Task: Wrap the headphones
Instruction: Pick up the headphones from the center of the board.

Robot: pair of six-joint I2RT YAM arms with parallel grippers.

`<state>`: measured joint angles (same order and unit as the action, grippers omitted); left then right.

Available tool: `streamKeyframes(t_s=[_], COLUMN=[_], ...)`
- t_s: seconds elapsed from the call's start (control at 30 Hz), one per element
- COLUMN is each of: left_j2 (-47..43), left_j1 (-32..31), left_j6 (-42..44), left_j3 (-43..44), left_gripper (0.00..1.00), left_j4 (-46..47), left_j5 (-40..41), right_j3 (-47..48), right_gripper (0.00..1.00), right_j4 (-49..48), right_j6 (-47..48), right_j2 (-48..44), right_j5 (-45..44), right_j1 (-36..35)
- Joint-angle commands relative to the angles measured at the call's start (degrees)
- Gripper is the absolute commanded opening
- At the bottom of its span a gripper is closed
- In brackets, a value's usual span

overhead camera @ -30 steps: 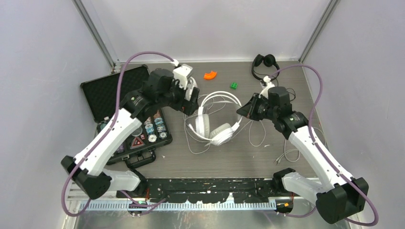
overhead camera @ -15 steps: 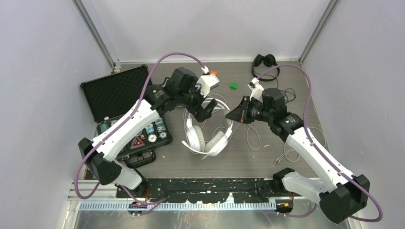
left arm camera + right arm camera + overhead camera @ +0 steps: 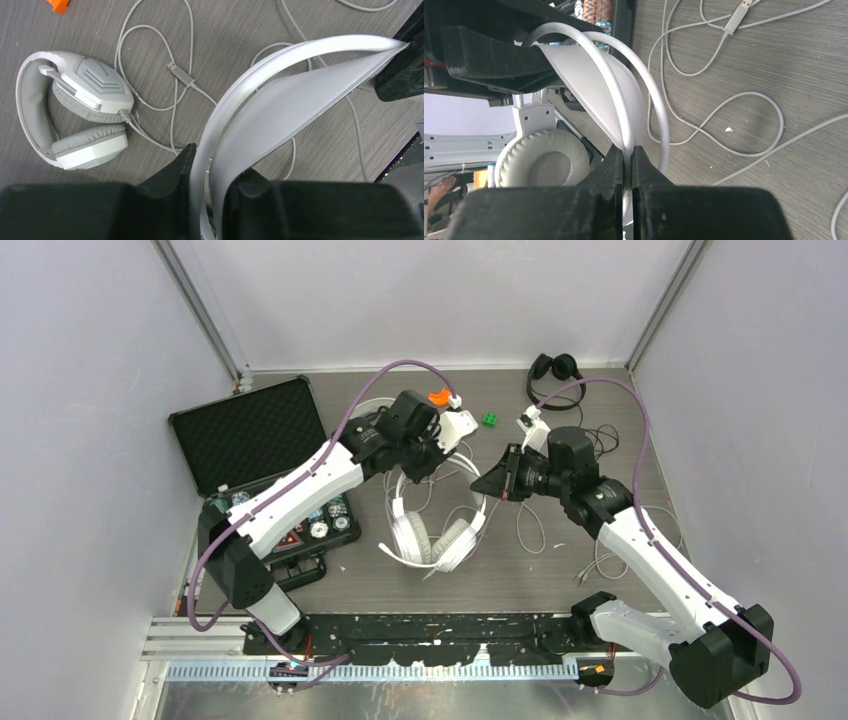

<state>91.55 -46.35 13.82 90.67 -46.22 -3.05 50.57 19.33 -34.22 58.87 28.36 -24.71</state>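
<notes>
The white over-ear headphones (image 3: 432, 535) hang between both grippers, ear cups low near the table. My left gripper (image 3: 432, 462) is shut on the left part of the white headband (image 3: 300, 75); its jaws (image 3: 216, 162) clamp both bands. My right gripper (image 3: 490, 480) is shut on the thin band (image 3: 589, 70), fingertips (image 3: 626, 149) pinched on it, with one ear cup (image 3: 541, 165) beside it. The pale grey headset (image 3: 75, 110) lies flat on the table, mostly hidden under my left arm in the top view. The black headphones (image 3: 555, 370) lie at the back right.
An open black case (image 3: 250, 435) holding chips and small items lies at the left. An orange piece (image 3: 437, 397) and a green block (image 3: 490, 419) sit at the back. Loose white cables (image 3: 600, 560) and a USB plug (image 3: 181, 76) trail over the table.
My left arm swung right, from beside the case to the headband. The white headphones shifted left and nearer, now hanging from both grippers. The right gripper moved slightly left.
</notes>
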Motion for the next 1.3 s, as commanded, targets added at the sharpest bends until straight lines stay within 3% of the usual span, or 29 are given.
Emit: streamKeyframes(t_s=[0.0, 0.13, 0.47, 0.57, 0.8, 1.0, 1.27], left_j2=[-0.94, -3.06, -11.3, -12.65, -14.35, -13.07, -9.28], left_j1=[-1.2, -1.2, -1.2, -1.2, -1.2, -1.2, -1.2], left_j6=[-1.01, -3.12, -10.86, -12.93, -18.54, -21.47, -22.49], left_j3=[-1.01, -3.96, -8.43, -8.06, -8.19, -5.83, -2.4], left_gripper=[0.13, 0.0, 0.0, 0.0, 0.0, 0.0, 0.0], left_j4=[3.27, 4.29, 9.98, 10.01, 12.28, 11.82, 8.74], left_j5=[-0.19, 2.58, 17.63, 23.06, 31.96, 36.52, 38.83], right_j3=[0.96, 0.93, 3.75, 5.42, 8.92, 11.91, 14.0], right_gripper=[0.0, 0.05, 0.61, 0.72, 0.79, 0.84, 0.87], right_j4=[-5.62, -4.75, -1.0, 0.88, 5.16, 10.84, 15.23], right_j6=[-3.72, -4.21, -8.47, -10.98, -13.29, -12.66, -15.7], right_j2=[-0.55, -0.29, -2.84, -3.42, -4.25, -4.38, 2.52], right_j5=[-0.05, -2.13, -9.01, -10.14, -12.21, -31.25, -42.5], right_j1=[-0.41, -0.42, -0.4, -0.41, -1.14, -9.03, -17.24])
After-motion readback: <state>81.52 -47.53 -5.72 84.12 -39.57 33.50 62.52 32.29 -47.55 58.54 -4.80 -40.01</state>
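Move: The headphones hang by the right hand's shut fingers, their headband also between the left hand's half-closed ones. Their middle is about 4 cm right of the left hand, 5 cm back and 5 cm below; from the right hand, some 7 cm left, 3 cm back and 5 cm below. On the table, roughly 20 cm below the left hand, the grey headset lies 16 cm ahead and 10 cm left. Left hand pinches the headband, turns counter-clockwise and carries it about 8 cm left and up; right releases, rising. ##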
